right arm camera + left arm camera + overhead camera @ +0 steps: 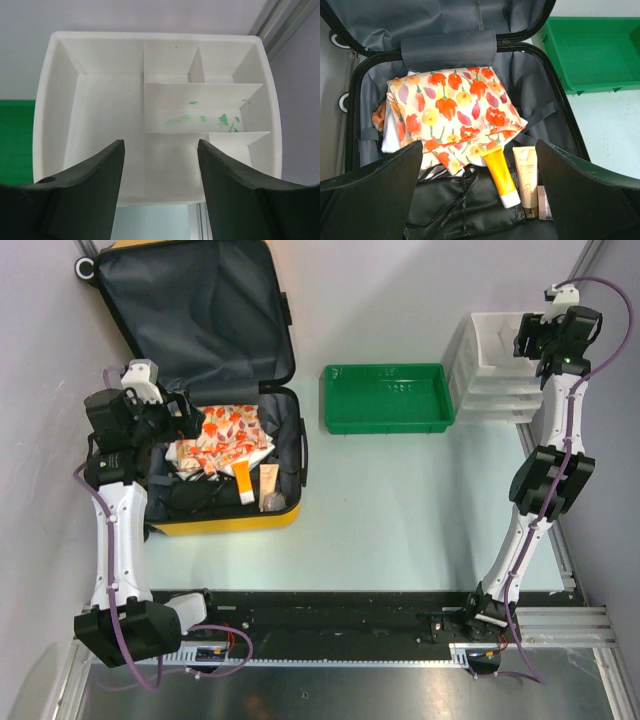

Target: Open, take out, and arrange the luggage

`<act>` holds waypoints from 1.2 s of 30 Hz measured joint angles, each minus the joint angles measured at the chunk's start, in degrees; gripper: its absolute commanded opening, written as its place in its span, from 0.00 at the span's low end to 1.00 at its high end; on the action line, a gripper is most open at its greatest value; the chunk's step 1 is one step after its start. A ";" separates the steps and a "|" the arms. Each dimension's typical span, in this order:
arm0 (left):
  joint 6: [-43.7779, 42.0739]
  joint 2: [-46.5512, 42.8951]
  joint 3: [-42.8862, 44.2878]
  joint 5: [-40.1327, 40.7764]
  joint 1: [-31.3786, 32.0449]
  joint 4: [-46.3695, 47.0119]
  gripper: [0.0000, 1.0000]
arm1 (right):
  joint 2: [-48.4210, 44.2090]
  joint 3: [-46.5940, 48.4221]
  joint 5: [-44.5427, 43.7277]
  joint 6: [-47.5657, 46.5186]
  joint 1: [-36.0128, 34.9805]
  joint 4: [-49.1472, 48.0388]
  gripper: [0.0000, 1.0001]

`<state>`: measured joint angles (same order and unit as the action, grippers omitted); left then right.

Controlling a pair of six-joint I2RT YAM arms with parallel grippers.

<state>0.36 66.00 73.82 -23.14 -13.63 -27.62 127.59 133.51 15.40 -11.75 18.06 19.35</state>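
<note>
The yellow luggage lies open at the table's left, its grey-lined lid flat behind it. Inside are a floral cloth, a yellow tube, a beige tube and a black pouch. My left gripper hovers open above the lower half, its fingers straddling the tubes and pouch. At the far right, my right gripper is open and holds nothing, over the white compartmented organizer.
A green tray sits between the suitcase and the organizer. Metal frame rails run along the right edge and near the arm bases.
</note>
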 measured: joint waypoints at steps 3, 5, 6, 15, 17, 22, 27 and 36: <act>-0.42 0.00 -0.02 0.52 0.00 0.00 1.00 | 0.66 0.00 -0.11 -0.37 -0.20 0.22 0.62; -0.68 0.00 -0.28 0.76 0.00 0.04 1.00 | 0.90 -0.02 -0.20 -0.37 -0.44 0.22 0.62; -0.81 0.00 -0.44 0.92 -0.02 0.02 1.00 | 0.98 -0.09 -0.26 -0.35 -0.48 0.22 0.62; -1.49 0.00 -1.36 2.01 0.00 -0.09 0.99 | 0.98 -4.66 -1.49 -0.33 -1.11 0.46 0.61; -1.60 0.02 -1.36 2.01 0.00 -0.09 0.99 | 0.98 -5.22 -1.60 -0.33 -1.25 0.55 0.56; -1.79 0.68 -1.36 1.99 0.00 -0.09 0.99 | 1.01 -5.22 -1.97 -0.46 -1.73 0.39 0.21; -1.77 1.20 -1.36 1.97 0.00 -0.09 0.99 | 0.74 -5.64 -2.27 -0.76 -2.10 0.13 0.00; -1.73 1.22 -1.36 1.62 0.00 -0.07 0.98 | -9.81 -20.35 -2.47 -0.50 -1.33 -2.12 0.00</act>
<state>-1.37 67.22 72.47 -21.52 -13.63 -27.68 117.78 113.16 12.93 -12.25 16.73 17.23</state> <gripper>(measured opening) 0.985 0.011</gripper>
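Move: The right hand hangs open over the top tray of the white drawer unit. The front part of the tray's long divider is about 1 cm ahead, 2 cm to its left and 7 cm below. From this hand, the wide left compartment's middle lies some 4 cm ahead and 6 cm left, and the green tray about 2 cm ahead, 27 cm left and 25 cm lower. From the left hand, the divider is roughly 21 cm ahead, 64 cm right and 8 cm lower. Down first, about 5.5 cm, the open right hand sinks into the top tray with a slight drift left, its fingers straddling the divider. It stops there, shuts on the thin wall near the tray's front rim, then, keeping that pinch, pulls straight back some 4 cm towards the robot, speeding up. The left hand, open and empty, eases down about 2 cm over the luggage. ##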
